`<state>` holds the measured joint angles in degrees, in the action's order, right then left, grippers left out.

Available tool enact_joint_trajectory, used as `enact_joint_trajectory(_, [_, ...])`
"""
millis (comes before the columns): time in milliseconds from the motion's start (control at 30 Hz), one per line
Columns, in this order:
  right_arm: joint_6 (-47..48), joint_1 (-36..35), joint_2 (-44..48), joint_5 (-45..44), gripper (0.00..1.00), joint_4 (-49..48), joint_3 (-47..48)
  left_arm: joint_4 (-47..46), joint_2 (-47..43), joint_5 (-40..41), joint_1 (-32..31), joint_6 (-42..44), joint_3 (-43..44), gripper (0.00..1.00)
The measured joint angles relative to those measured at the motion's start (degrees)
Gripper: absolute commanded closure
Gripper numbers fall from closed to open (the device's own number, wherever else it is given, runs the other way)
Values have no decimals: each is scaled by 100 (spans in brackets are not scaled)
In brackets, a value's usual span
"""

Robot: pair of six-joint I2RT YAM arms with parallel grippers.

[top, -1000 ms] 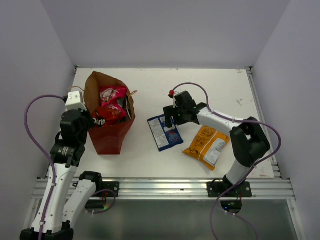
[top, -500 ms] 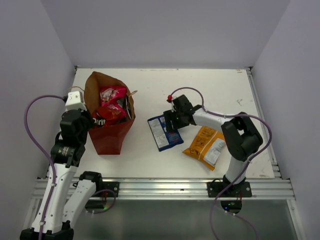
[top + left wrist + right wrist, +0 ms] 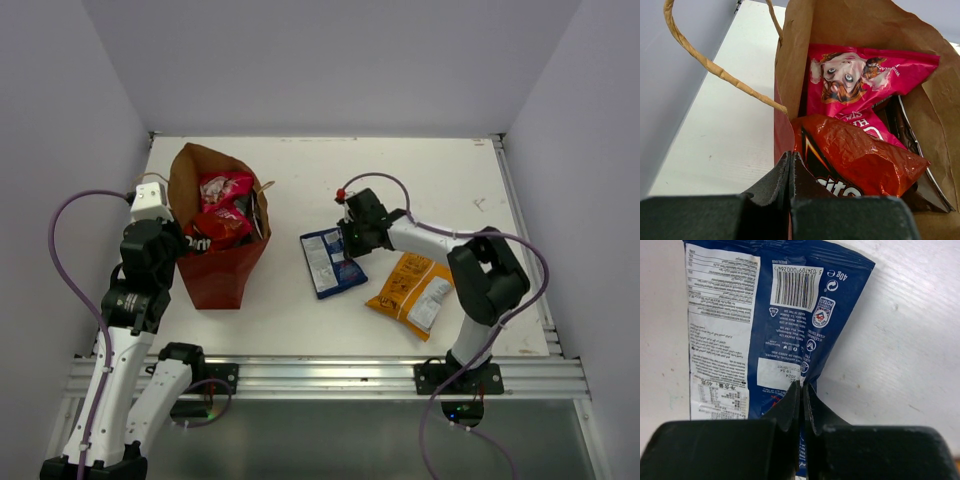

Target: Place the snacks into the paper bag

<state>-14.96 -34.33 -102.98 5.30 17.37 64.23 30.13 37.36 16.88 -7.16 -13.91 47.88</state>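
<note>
The reddish-brown paper bag [image 3: 215,278] stands open at the left. Inside it lie a pink packet [image 3: 860,75], a red-orange Doritos packet [image 3: 855,155] and a dark brown packet [image 3: 902,127] at the bag's right wall. My left gripper [image 3: 790,156] is shut on the bag's near left rim [image 3: 783,135]. On the table's middle lies the blue-and-white packet [image 3: 325,262], back side up. My right gripper [image 3: 802,385] is shut on its right edge [image 3: 810,365]. The orange-yellow packet [image 3: 412,292] lies flat to the right of it, under my right arm.
A twisted paper handle [image 3: 715,67] loops out from the bag's left rim. The white table [image 3: 420,170] ends at a metal rail [image 3: 525,240] on the right, and walls close in on three sides.
My right gripper has come down and shut on the blue-and-white packet's edge, and the packet has shifted slightly right. The left arm and the bag have not moved.
</note>
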Motion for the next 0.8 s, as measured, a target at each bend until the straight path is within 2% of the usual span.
enact_joint_trajectory(133, [2,-4,507,-433,100,562,101,0,0,0,0,0,0,100])
enact_joint_trajectory(233, [20,-2,1082,-802,100,1073,610,0,0,-2,0,0,0,100])
enact_joint_trajectory(467, [57,11,1864,-1095,100,1434,3239,0,0,-4,0,0,0,100])
enact_joint_trajectory(633, [-90,-9,1582,-645,100,1390,4690,0,4,-15,0,0,0,100])
enact_joint_trajectory(800, [-225,-374,492,-264,100,1436,6144,0,17,-17,0,2,0,100])
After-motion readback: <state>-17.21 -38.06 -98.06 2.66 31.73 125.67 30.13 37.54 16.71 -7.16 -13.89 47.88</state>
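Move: The right hand has the blue packet pinched by its right edge, down at the table. From it the paper bag's mouth lies about 29 cm left, 2 cm ahead and 22 cm up. The Doritos packet inside is some 4 cm nearer the robot than the mouth's middle. The orange packet lies 16 cm right of the right hand and 7 cm back. From the left hand, at the rim, the mouth's middle is about 8 cm ahead, 6 cm right. Still pinching the blue packet, the right hand lifts about 45 cm, tilting its fingertips upward, then edges left. ##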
